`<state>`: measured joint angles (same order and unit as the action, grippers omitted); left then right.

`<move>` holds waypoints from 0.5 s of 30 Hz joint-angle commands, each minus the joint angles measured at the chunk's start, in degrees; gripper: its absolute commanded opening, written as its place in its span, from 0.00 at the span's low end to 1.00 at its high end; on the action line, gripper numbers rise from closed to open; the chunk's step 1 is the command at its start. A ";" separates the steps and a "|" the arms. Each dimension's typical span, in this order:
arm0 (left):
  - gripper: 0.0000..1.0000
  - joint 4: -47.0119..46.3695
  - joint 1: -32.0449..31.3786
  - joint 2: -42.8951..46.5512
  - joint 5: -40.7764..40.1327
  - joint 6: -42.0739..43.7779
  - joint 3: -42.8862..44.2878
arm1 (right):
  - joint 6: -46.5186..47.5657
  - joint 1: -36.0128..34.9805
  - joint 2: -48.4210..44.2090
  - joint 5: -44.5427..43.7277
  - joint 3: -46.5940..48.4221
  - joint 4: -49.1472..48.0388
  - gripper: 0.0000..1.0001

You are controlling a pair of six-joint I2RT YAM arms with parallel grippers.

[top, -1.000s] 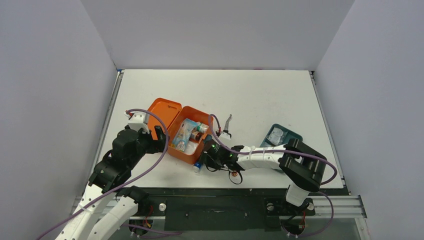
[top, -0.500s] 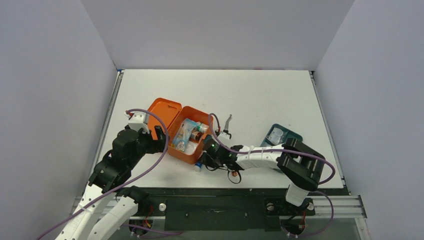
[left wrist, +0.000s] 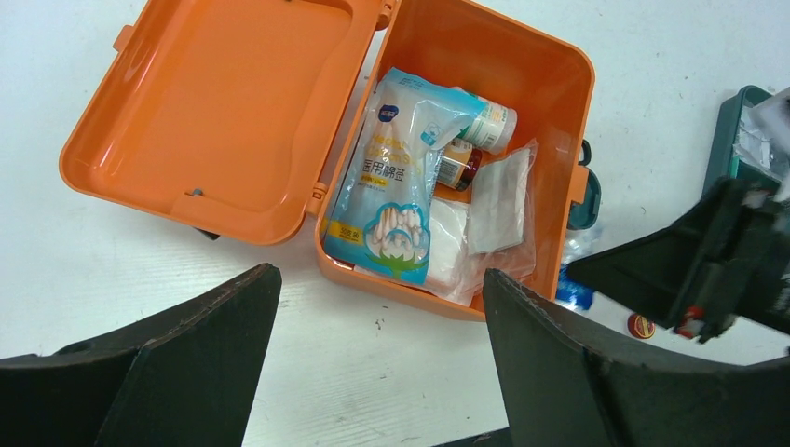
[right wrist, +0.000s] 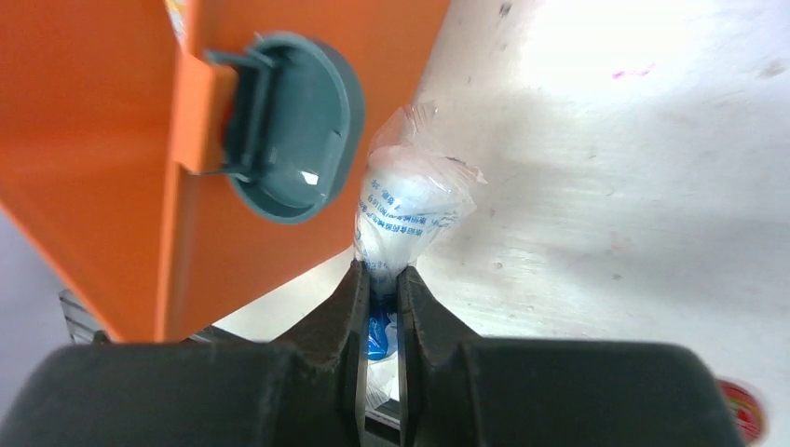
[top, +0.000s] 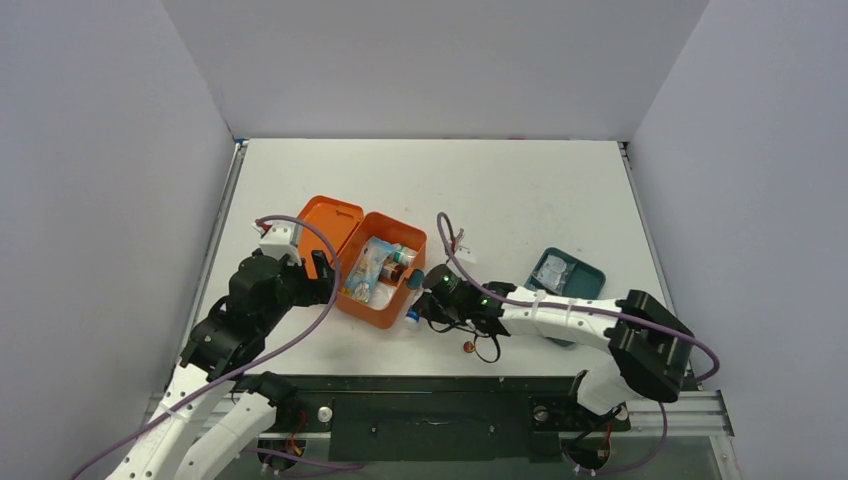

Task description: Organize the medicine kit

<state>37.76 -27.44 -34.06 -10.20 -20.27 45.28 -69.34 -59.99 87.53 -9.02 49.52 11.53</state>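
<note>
The medicine kit [top: 385, 300] is an orange box lying open left of the table's centre, its lid [top: 325, 228] flat on the left. In the left wrist view the medicine kit [left wrist: 522, 56] holds a blue-and-white cotton bag [left wrist: 396, 177], small bottles [left wrist: 484, 121] and a clear packet [left wrist: 498, 200]. My right gripper [right wrist: 380, 275] is shut on a clear plastic packet with blue print [right wrist: 410, 200], just outside the kit's right wall by the teal latch [right wrist: 289, 130]. From above, that right gripper [top: 420, 306] is at the kit's near right corner. My left gripper [left wrist: 379, 275] hovers open at the kit's near side, holding nothing.
A teal divided tray [top: 585, 278] with a clear packet in it lies to the right, partly under my right arm. A small red cap [top: 467, 347] sits on the table near the front edge, below my right wrist. Purple cables loop over both arms.
My right gripper has closed on the blue-printed packet and shifted it slightly right and away from the front edge, beside the kit's latch. The left arm has barely moved.
</note>
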 commanded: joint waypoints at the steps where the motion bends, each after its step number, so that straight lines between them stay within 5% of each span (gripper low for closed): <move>1: 0.78 -2.17 -0.07 -0.56 0.79 1.08 0.34 | 5.97 2.95 -8.46 -4.87 0.31 7.18 0.00; 15: 0.78 -2.23 -0.07 -1.22 0.90 1.11 0.36 | 21.69 18.57 -20.43 -8.49 1.29 30.35 0.00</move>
<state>37.76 -27.44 -35.31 -9.80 -20.23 45.28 -53.47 -45.56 70.15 -14.09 49.50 32.77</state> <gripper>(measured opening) 0.779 0.078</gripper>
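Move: The right hand already holds the bagged white-and-blue bottle off the table; the teal tray it is carried towards lies about 27 cm to its right, 6 cm ahead and 5 cm lower. The open orange box stands some 8 cm to the hand's left and 8 cm ahead, while the loose red cap lies about 11 cm to its right and 5 cm back. From the idle left hand, the tray is roughly 46 cm right, 3 cm ahead and 20 cm down. Keeping its closed grip on the bagged bottle, the right hand swings away from the orange box to its right by about 13 cm, going some 4 cm forward as well, towards the teal tray. It climbs about 5 cm over the first part and then runs nearly level, picking up speed sideways, while the wrist rolls roughly 15 degrees, left side down, and the fingertips lift a little. ##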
